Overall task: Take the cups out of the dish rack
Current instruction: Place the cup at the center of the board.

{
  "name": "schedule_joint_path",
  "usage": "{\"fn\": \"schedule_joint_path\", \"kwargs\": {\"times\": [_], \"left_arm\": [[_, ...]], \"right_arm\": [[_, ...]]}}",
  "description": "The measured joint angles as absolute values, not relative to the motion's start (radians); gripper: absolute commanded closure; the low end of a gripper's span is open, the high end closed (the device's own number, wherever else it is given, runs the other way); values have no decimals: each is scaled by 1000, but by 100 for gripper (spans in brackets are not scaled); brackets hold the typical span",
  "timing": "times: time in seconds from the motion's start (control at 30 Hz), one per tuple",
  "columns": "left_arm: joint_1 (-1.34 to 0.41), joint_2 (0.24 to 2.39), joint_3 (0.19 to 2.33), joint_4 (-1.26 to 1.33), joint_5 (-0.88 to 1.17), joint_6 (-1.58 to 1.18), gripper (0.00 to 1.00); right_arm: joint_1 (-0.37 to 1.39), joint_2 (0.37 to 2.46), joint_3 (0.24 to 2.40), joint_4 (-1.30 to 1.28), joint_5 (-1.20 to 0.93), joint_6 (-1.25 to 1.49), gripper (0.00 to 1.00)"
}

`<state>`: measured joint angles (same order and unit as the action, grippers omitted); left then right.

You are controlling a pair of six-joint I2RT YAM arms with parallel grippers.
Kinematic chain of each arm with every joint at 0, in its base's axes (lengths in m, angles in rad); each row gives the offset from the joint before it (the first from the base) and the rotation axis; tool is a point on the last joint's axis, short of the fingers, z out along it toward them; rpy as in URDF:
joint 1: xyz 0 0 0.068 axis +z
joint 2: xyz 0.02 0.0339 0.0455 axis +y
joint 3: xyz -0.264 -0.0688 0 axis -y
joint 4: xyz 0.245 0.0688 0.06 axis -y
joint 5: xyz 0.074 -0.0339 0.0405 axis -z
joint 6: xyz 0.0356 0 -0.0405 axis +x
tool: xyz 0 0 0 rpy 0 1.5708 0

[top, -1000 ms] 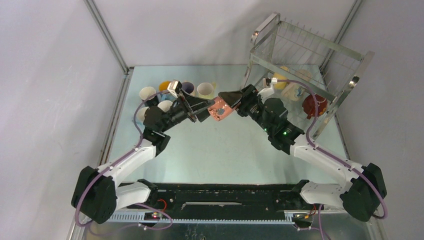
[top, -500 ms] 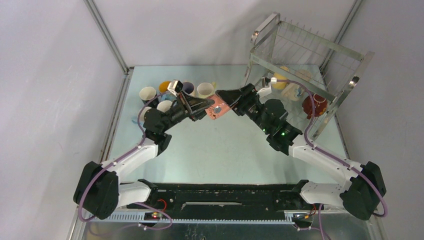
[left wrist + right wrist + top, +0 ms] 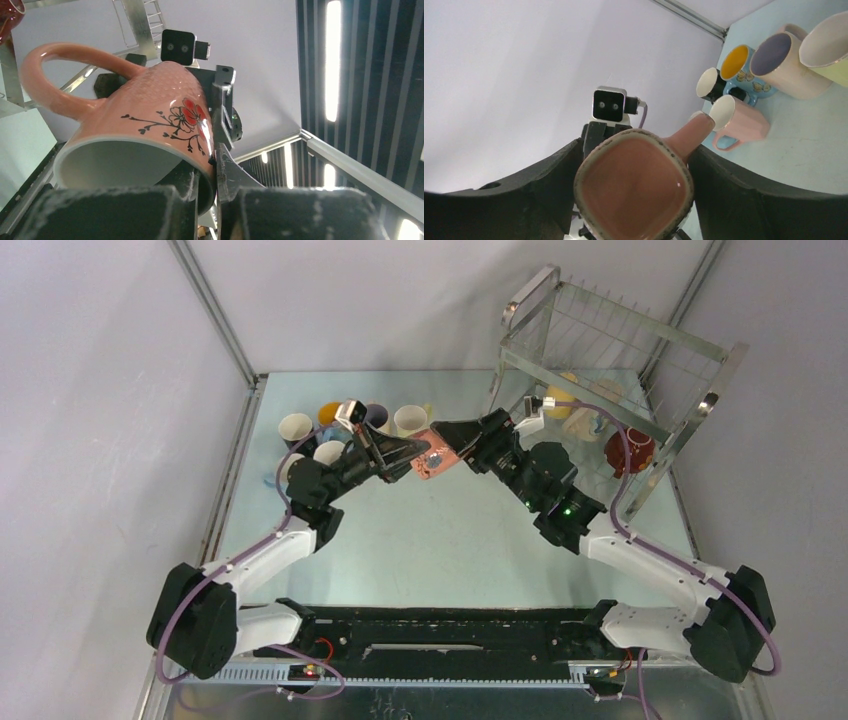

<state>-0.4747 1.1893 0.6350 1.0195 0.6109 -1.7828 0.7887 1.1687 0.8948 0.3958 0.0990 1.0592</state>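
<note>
A pink cup point(image 3: 432, 458) with a flower drawing hangs above the table's middle, between both arms. My left gripper point(image 3: 216, 170) is shut on its rim point(image 3: 207, 165), one finger inside the cup and one outside. My right gripper point(image 3: 634, 167) is opening around the same cup's body, its square base point(image 3: 634, 187) filling the gap between the two fingers. The chrome wire dish rack point(image 3: 620, 350) stands at the back right, holding a yellow cup point(image 3: 562, 400), a pale cup point(image 3: 597, 421) and a dark red cup point(image 3: 628, 450).
Several cups stand grouped at the back left of the table: a cream one point(image 3: 296, 427), a purple-lined one point(image 3: 376, 416), a pale yellow one point(image 3: 410, 420) and a pink one point(image 3: 744, 122). Metal frame posts point(image 3: 215, 315) edge the table.
The left gripper has shut onto the pink cup's rim. The right arm carried the cup slightly left toward it and is now opening its gripper.
</note>
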Motion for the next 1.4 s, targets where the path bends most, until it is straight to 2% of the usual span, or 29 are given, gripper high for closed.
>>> {"fn": "schedule_joint_path", "kwargs": {"times": [0.03,0.1,0.5,0.77,0.9,1.1,1.27,1.4], "left_arm": [[-476,1188,635,1018,612,-1780,100],[-479,1184,636,1000,614,-1762,100],[-474,1157,638,912,618,-1700,100],[-390,1134,656,786,624,-1610,100],[-350,1105,694,597,622,-1481,100],[-339,1073,860,118,581,-1127,100],[-339,1116,1021,-258,448,-822,100],[-339,1208,1110,-437,329,-663,100]], "right_arm": [[791,1164,895,389,102,1055,4],[799,1150,895,366,99,1033,0],[808,1081,895,233,105,970,0],[813,1007,895,142,119,936,0],[823,954,895,82,130,908,0],[827,870,895,-88,176,838,0],[827,786,895,-217,213,781,0],[827,729,895,-312,228,742,0]]}}
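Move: The left hand already pinches the salmon cup's rim while the right still grips its base. The likely spot on the open board is some 20 cm ahead of the left hand, 10 cm left and 35 cm below. About 32 cm below the hand, the purple-lined mug stands 32 cm ahead, 13 left; the yellow mug 32 ahead, 4 left; the pale pink cup 21 ahead, 22 left. From the right hand, the spot is about 15 cm ahead, 16 left. Right lets go, retreating right and back; left lowers the cup about 13 cm, forward and left, rolling 60°. ##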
